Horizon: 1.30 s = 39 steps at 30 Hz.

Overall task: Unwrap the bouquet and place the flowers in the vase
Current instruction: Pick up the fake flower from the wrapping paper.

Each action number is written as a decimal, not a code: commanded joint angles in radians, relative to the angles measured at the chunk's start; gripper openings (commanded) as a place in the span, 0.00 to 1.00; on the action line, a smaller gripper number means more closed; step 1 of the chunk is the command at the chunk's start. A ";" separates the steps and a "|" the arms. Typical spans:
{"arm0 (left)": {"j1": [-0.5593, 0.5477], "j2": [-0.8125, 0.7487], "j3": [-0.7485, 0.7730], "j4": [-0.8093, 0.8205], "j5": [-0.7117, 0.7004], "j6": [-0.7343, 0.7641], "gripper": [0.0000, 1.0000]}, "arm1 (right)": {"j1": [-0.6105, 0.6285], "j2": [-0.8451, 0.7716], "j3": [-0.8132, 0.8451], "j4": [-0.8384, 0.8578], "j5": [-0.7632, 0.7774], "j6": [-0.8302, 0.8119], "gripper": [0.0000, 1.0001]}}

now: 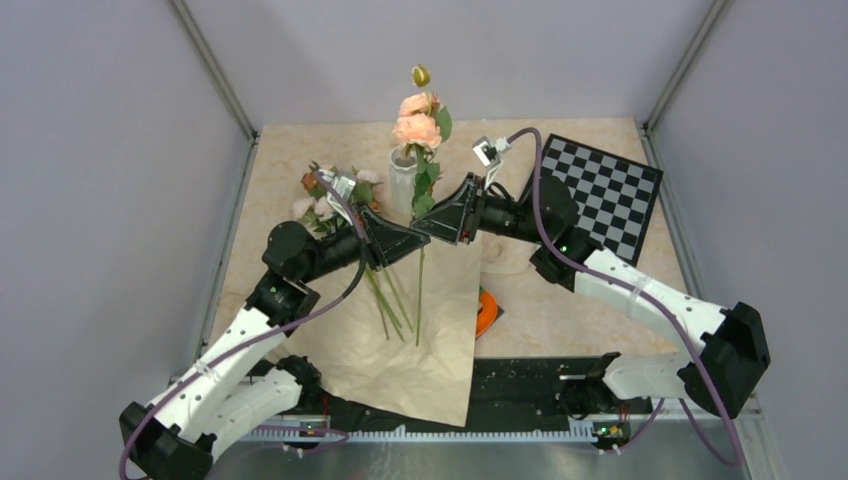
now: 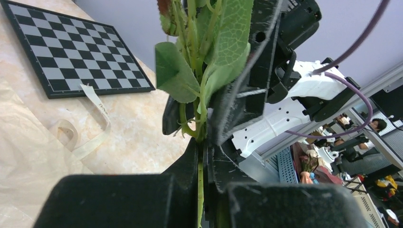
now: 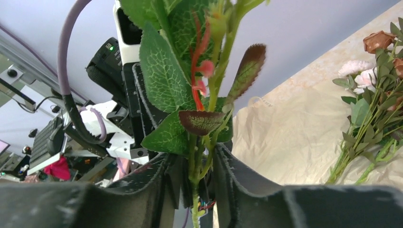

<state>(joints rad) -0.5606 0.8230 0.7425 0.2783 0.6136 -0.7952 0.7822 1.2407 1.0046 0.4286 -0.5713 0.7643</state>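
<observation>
The bouquet's kraft paper (image 1: 432, 345) lies spread flat, and several loose flowers (image 1: 335, 195) rest at its far left corner, with their stems (image 1: 385, 300) on the sheet. One peach rose sprig (image 1: 418, 128) stands upright just right of the white ribbed vase (image 1: 402, 180). Its long stem (image 1: 420, 295) hangs down over the paper. My left gripper (image 2: 202, 142) is shut on that stem (image 2: 200, 190). My right gripper (image 3: 194, 154) meets it from the other side, open, its fingers (image 3: 228, 166) standing around the same stem (image 3: 195, 190) with gaps on both sides.
A checkerboard (image 1: 603, 190) lies at the back right. The cream ribbon (image 1: 503, 264) lies loose by the paper's right edge, and the orange plastic ring (image 1: 487, 312) sits just beyond that edge. The loose flowers (image 3: 375, 95) show at the right of the right wrist view.
</observation>
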 commanded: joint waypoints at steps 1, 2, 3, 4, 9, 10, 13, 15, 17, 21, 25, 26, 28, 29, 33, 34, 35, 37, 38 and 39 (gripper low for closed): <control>-0.007 -0.005 0.013 0.070 0.036 0.006 0.00 | -0.009 -0.007 0.045 0.067 0.027 0.017 0.28; -0.008 -0.005 0.014 0.068 0.038 0.007 0.00 | -0.009 -0.007 0.043 0.071 0.027 0.022 0.24; -0.008 -0.005 0.012 0.067 0.039 0.007 0.00 | -0.009 -0.007 0.041 0.076 0.027 0.027 0.21; -0.008 -0.004 0.012 0.068 0.039 0.008 0.00 | -0.009 -0.005 0.040 0.081 0.028 0.030 0.17; -0.007 -0.005 0.023 0.016 0.029 0.035 0.00 | -0.009 -0.006 0.032 0.085 0.038 0.032 0.02; -0.008 -0.007 0.029 -0.012 0.013 0.054 0.00 | -0.008 -0.009 0.032 0.078 0.043 0.026 0.00; -0.007 -0.018 0.034 -0.062 -0.032 0.082 0.02 | -0.009 -0.023 0.023 0.058 0.065 0.001 0.00; -0.007 -0.029 0.034 -0.091 -0.066 0.101 0.19 | -0.009 -0.037 0.019 0.036 0.088 -0.026 0.00; -0.006 -0.036 0.038 -0.123 -0.089 0.126 0.32 | -0.009 -0.055 0.021 -0.002 0.121 -0.063 0.00; -0.003 -0.046 0.081 -0.286 -0.175 0.222 0.80 | -0.009 -0.093 0.051 -0.095 0.199 -0.161 0.00; 0.037 -0.043 0.148 -0.486 -0.277 0.374 0.99 | -0.008 -0.091 0.119 -0.207 0.301 -0.295 0.00; 0.063 -0.032 0.171 -0.535 -0.285 0.407 0.99 | -0.008 -0.083 0.139 -0.232 0.330 -0.334 0.00; 0.148 -0.006 0.212 -0.623 -0.279 0.457 0.99 | -0.008 -0.063 0.196 -0.268 0.393 -0.403 0.00; 0.205 0.011 0.221 -0.655 -0.262 0.471 0.99 | -0.008 -0.051 0.215 -0.270 0.419 -0.436 0.00; 0.434 0.058 0.221 -0.712 -0.245 0.480 0.99 | -0.009 0.026 0.324 -0.231 0.530 -0.540 0.00; 0.476 0.067 0.219 -0.715 -0.264 0.477 0.99 | -0.009 0.055 0.358 -0.220 0.558 -0.573 0.00; 0.515 0.075 0.216 -0.717 -0.285 0.475 0.99 | -0.009 0.083 0.395 -0.209 0.589 -0.592 0.00; 0.578 0.096 0.216 -0.730 -0.362 0.475 0.99 | -0.016 0.145 0.477 -0.190 0.613 -0.626 0.00; 0.601 0.103 0.217 -0.739 -0.425 0.477 0.99 | -0.018 0.188 0.522 -0.182 0.616 -0.640 0.00; 0.611 0.107 0.215 -0.748 -0.497 0.487 0.99 | -0.020 0.222 0.566 -0.178 0.621 -0.653 0.00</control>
<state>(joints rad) -0.0170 0.9199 0.9436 -0.4221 0.3111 -0.3481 0.7780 1.3552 1.4132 0.1837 -0.0425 0.2333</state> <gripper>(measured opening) 0.985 0.122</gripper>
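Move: The single flower's stem is already in the left hand's shut fingers and stands between the right hand's half-open ones, which sit slightly higher on it. From the right hand, the vase stands about 15 cm ahead and 3 cm to the left, its middle some 24 cm lower. The remaining flowers, lying on the paper, are centred about 9 cm ahead and 12 cm to the left, roughly 34 cm below. The flower's stem passes from hand to hand: the right fingers close and pinch it while the left still holds, then the left opens wide and lets go, dipping before it sweeps left and forward about 20 cm, sinking and turning counter-clockwise with fingers tipping down, towards the remaining flowers. The right carries the flower forward and up, some 15 cm in all, turning clockwise and tilting upward, out beyond the vase's right side. ##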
